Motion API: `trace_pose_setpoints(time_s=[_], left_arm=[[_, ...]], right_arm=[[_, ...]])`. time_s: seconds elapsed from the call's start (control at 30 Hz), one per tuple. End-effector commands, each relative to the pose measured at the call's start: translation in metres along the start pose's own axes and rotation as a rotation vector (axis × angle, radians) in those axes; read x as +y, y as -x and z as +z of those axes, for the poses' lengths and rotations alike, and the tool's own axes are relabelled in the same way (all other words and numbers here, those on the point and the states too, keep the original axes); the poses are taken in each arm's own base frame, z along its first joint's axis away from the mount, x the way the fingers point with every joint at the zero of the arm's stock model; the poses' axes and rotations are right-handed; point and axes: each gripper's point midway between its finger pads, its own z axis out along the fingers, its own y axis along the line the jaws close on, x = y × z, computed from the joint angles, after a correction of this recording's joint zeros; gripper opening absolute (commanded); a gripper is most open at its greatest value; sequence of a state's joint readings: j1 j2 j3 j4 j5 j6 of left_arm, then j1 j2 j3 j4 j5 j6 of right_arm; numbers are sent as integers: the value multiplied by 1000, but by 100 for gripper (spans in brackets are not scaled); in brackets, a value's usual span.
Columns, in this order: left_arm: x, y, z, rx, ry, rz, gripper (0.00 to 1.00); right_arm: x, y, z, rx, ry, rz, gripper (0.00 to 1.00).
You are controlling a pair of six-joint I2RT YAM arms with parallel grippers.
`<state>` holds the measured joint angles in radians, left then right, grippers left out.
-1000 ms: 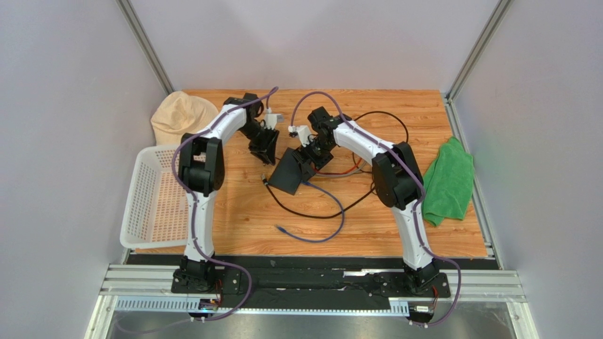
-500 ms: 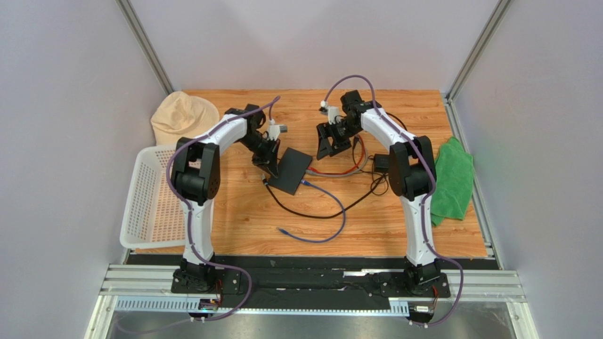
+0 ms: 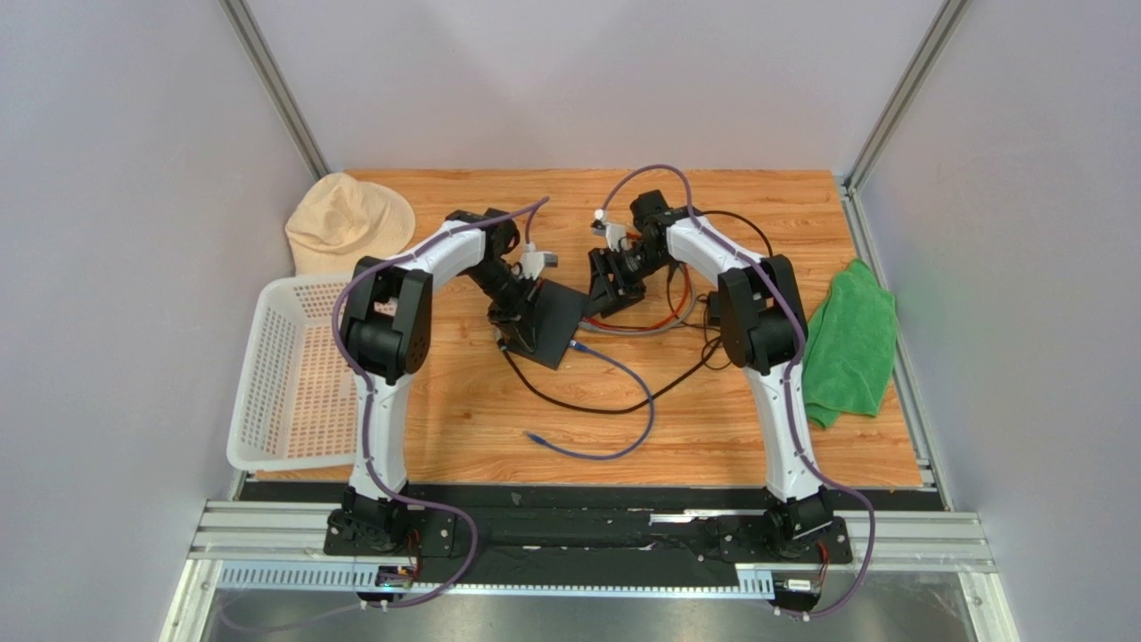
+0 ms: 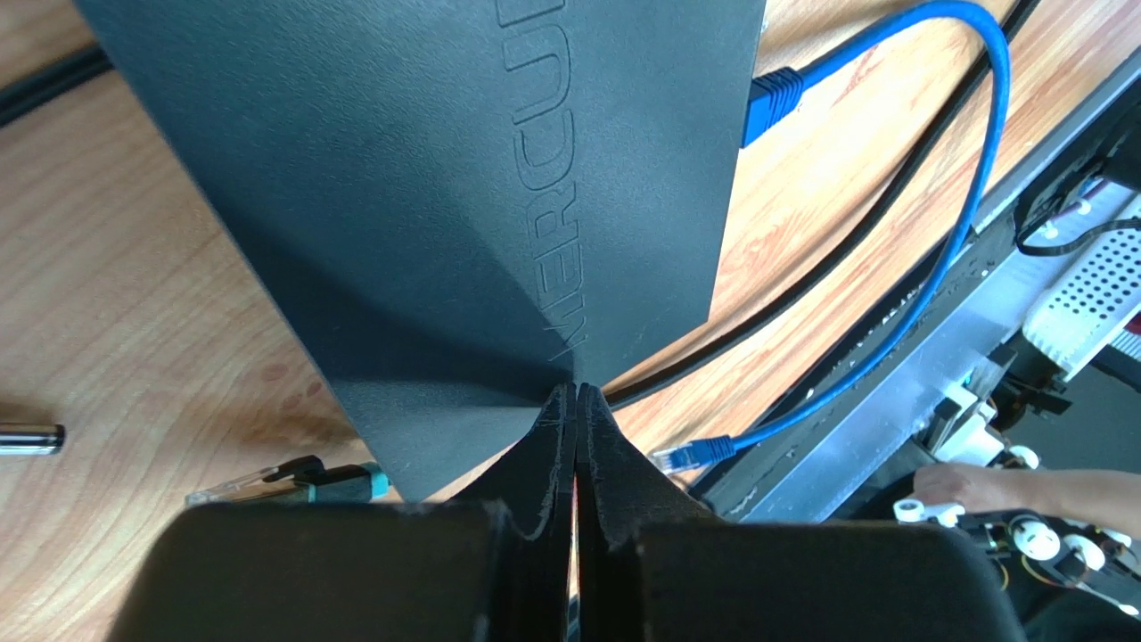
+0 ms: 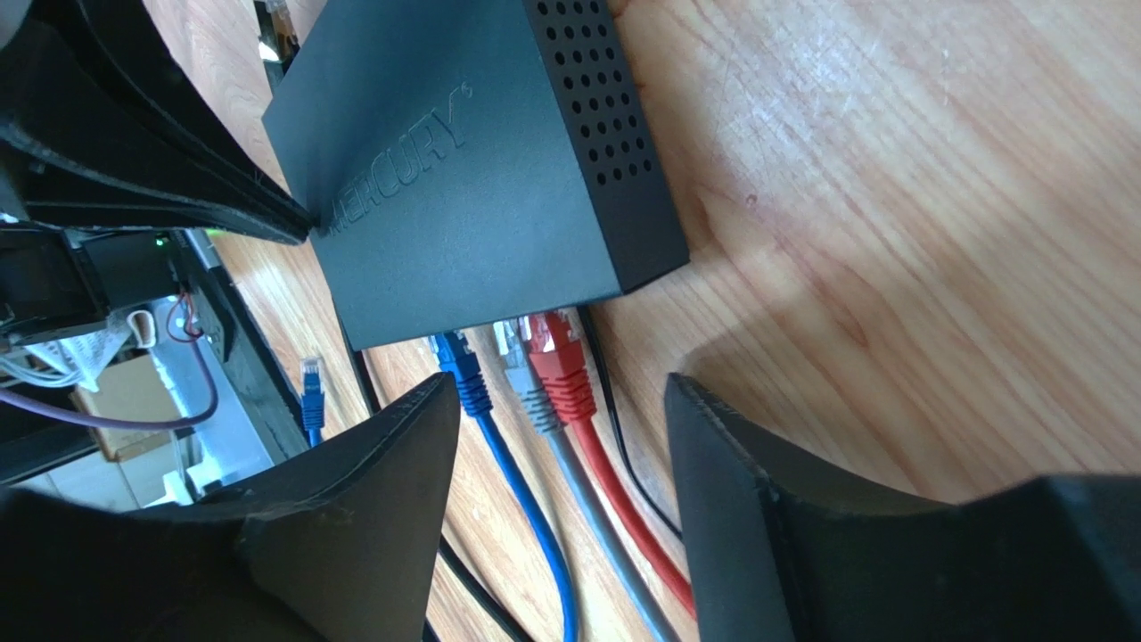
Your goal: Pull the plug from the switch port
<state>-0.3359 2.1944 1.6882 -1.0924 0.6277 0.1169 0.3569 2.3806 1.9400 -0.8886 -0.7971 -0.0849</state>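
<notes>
The switch (image 3: 549, 321) is a flat black box lying on the wooden table. Its port edge (image 5: 536, 314) holds a blue plug (image 5: 460, 364), a grey plug (image 5: 516, 359) and a red plug (image 5: 560, 359) side by side. The blue plug (image 4: 774, 100) carries a thin blue cable (image 3: 630, 401) that loops toward the front. My left gripper (image 4: 579, 391) is shut with nothing in it, its tips resting on the switch's top (image 4: 469, 201). My right gripper (image 5: 563, 388) is open just behind the port edge. The red and grey plugs lie between its fingers, the blue plug beside the left finger (image 5: 402, 442).
A white basket (image 3: 288, 381) and a beige hat (image 3: 346, 221) sit at the left, a green cloth (image 3: 851, 341) at the right. Black, red and grey cables (image 3: 670, 314) tangle right of the switch. The blue cable's loose end (image 4: 690, 455) lies near the front. A metal-tipped jack (image 4: 27, 438) lies left of the switch.
The switch has stayed flat on the table. My left gripper shut and settled onto it. My right gripper drew back, then came toward the port edge again, jaws narrowing.
</notes>
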Motion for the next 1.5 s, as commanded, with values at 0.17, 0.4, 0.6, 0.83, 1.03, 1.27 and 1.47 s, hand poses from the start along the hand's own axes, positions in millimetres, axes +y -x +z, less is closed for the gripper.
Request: trace_pose_setpoints(time_s=[0.17,0.4,0.6,0.83,1.03,1.27,1.47], left_arm=[[31,-5,19,57,120,43,0],[33,-7,21,65,128,43,0],[34,-7,22,68,130,43,0],[34,-6,22,69,135,44,0],[33,-6,23,70,133,48,0],[33,-4,24,72,135,49,0],[34,-5,27,79,137,42,0]], right_arm=[[7,6,14,-14,117,-6,56],[1,2,19,-1,116,13,51],[-6,0,25,9,85,10,48],[-18,-6,33,33,11,6,43],[-26,-10,35,46,-62,1,39],[-30,-24,38,89,-113,-18,31],[-28,-28,38,106,-122,-34,27]])
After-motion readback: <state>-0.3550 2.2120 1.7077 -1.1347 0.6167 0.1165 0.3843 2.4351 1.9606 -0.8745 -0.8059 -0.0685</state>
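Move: The red plug, still in the switch port, sits about 1 cm left, 1 cm back and 2 cm below the open right hand. The grey plug is next to it, some 2 cm back and 2 cm left of that hand; the blue plug is about 5 cm back and 3 cm left. The switch's middle is roughly 2 cm back and 7 cm left. From the shut left fingers on its top, the red plug lies about 5 cm ahead and 9 cm right. Right hand sinks about 2 cm and eases left, fingers narrowing around the red plug; left keeps the switch braced. ##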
